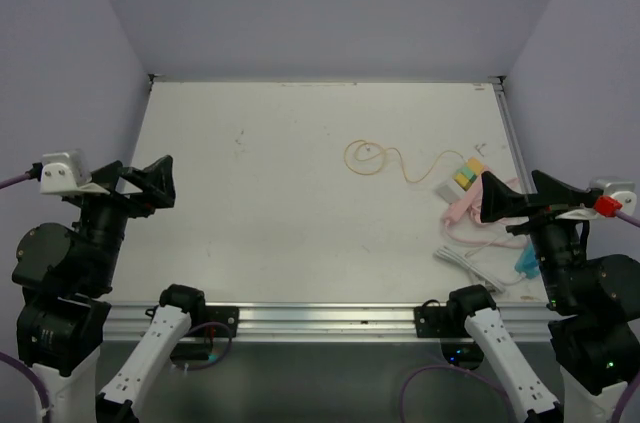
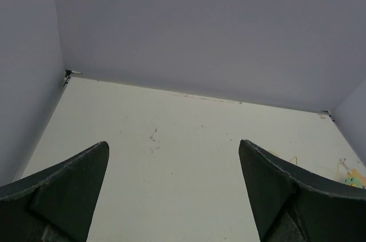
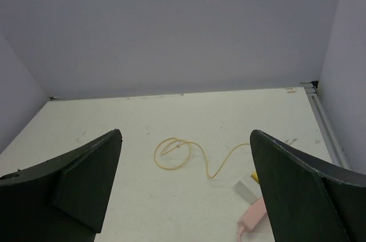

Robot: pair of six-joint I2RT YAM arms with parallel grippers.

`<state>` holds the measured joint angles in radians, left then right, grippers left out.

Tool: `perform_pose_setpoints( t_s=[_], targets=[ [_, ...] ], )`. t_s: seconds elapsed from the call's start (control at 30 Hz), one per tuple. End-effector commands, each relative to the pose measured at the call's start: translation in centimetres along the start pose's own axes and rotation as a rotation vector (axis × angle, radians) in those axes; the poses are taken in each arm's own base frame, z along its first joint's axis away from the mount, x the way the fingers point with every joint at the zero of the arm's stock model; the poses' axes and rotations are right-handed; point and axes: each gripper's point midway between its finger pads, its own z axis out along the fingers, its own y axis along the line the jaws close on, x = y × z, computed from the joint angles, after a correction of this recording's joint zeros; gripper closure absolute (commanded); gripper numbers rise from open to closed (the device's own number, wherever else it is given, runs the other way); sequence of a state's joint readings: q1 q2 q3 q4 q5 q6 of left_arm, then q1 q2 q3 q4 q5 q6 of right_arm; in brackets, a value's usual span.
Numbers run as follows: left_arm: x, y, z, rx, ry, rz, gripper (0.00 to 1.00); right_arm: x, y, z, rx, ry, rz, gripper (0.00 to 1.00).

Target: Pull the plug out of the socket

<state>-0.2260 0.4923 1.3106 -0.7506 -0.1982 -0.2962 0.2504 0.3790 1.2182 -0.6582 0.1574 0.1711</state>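
Note:
A small socket block with yellow, green and blue faces lies at the table's right side. A white piece sits against it, and a thin yellow cable runs left from it into a loop. A pink plug with a pink cord lies just in front. In the right wrist view the white piece and pink plug show between the fingers, low right. My right gripper is open and empty, raised just right of the block. My left gripper is open and empty, far left.
A white cord and a teal object lie near the front right, under my right arm. Lilac walls close the table on three sides. A metal rail runs along the near edge. The yellow loop lies mid-table.

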Motion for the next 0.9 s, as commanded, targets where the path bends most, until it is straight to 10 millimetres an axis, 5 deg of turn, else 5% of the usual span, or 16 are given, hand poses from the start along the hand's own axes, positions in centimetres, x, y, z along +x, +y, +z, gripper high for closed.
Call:
perform_pose_setpoints(
  t_s=[0.0, 0.4, 0.6, 0.87],
  targets=[
    [0.4, 0.0, 0.1, 0.003, 0.007, -0.01, 0.0, -0.3, 0.3, 0.1, -0.021, -0.013, -0.01, 0.01],
    [2.5, 0.3, 0.7, -0.004, 0.052, -0.004, 0.0, 4.7, -0.1, 2.7, 0.034, 0.171, 0.033, 0.01],
    [3.2, 0.4, 0.8, -0.006, 0.069, 0.003, 0.0, 11.5, -5.0, 4.0, 0.385, 0.435, 0.057, 0.01],
    [3.8, 0.8, 0.6, -0.017, 0.08, 0.016, 0.0, 20.0, -6.2, 4.6, 0.506, 0.66, 0.08, 0.01]
  ],
)
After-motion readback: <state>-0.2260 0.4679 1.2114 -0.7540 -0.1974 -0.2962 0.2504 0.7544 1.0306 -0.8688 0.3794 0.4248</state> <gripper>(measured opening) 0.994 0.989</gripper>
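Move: The plugs, a short row of white, yellow and green blocks on the pink socket, lie roughly 19 cm ahead of the right hand, 9 cm to its right and 40 cm below. The socket's middle is some 3 cm nearer and 2 cm farther right than the row. The yellow cable coil lies about 26 cm ahead of this hand and 12 cm to its left. From the left hand the plugs are roughly 18 cm ahead and 52 cm to the right. Still clear of everything, the right hand heads down towards the plugs on the pink socket, sinking nearly 20 cm and reaching about 9 cm forward, slowly at first and then fast. The wrist tips down some 40 degrees and swings clockwise, fingers staying wide open. The empty, open left hand sinks about 3.5 cm. ##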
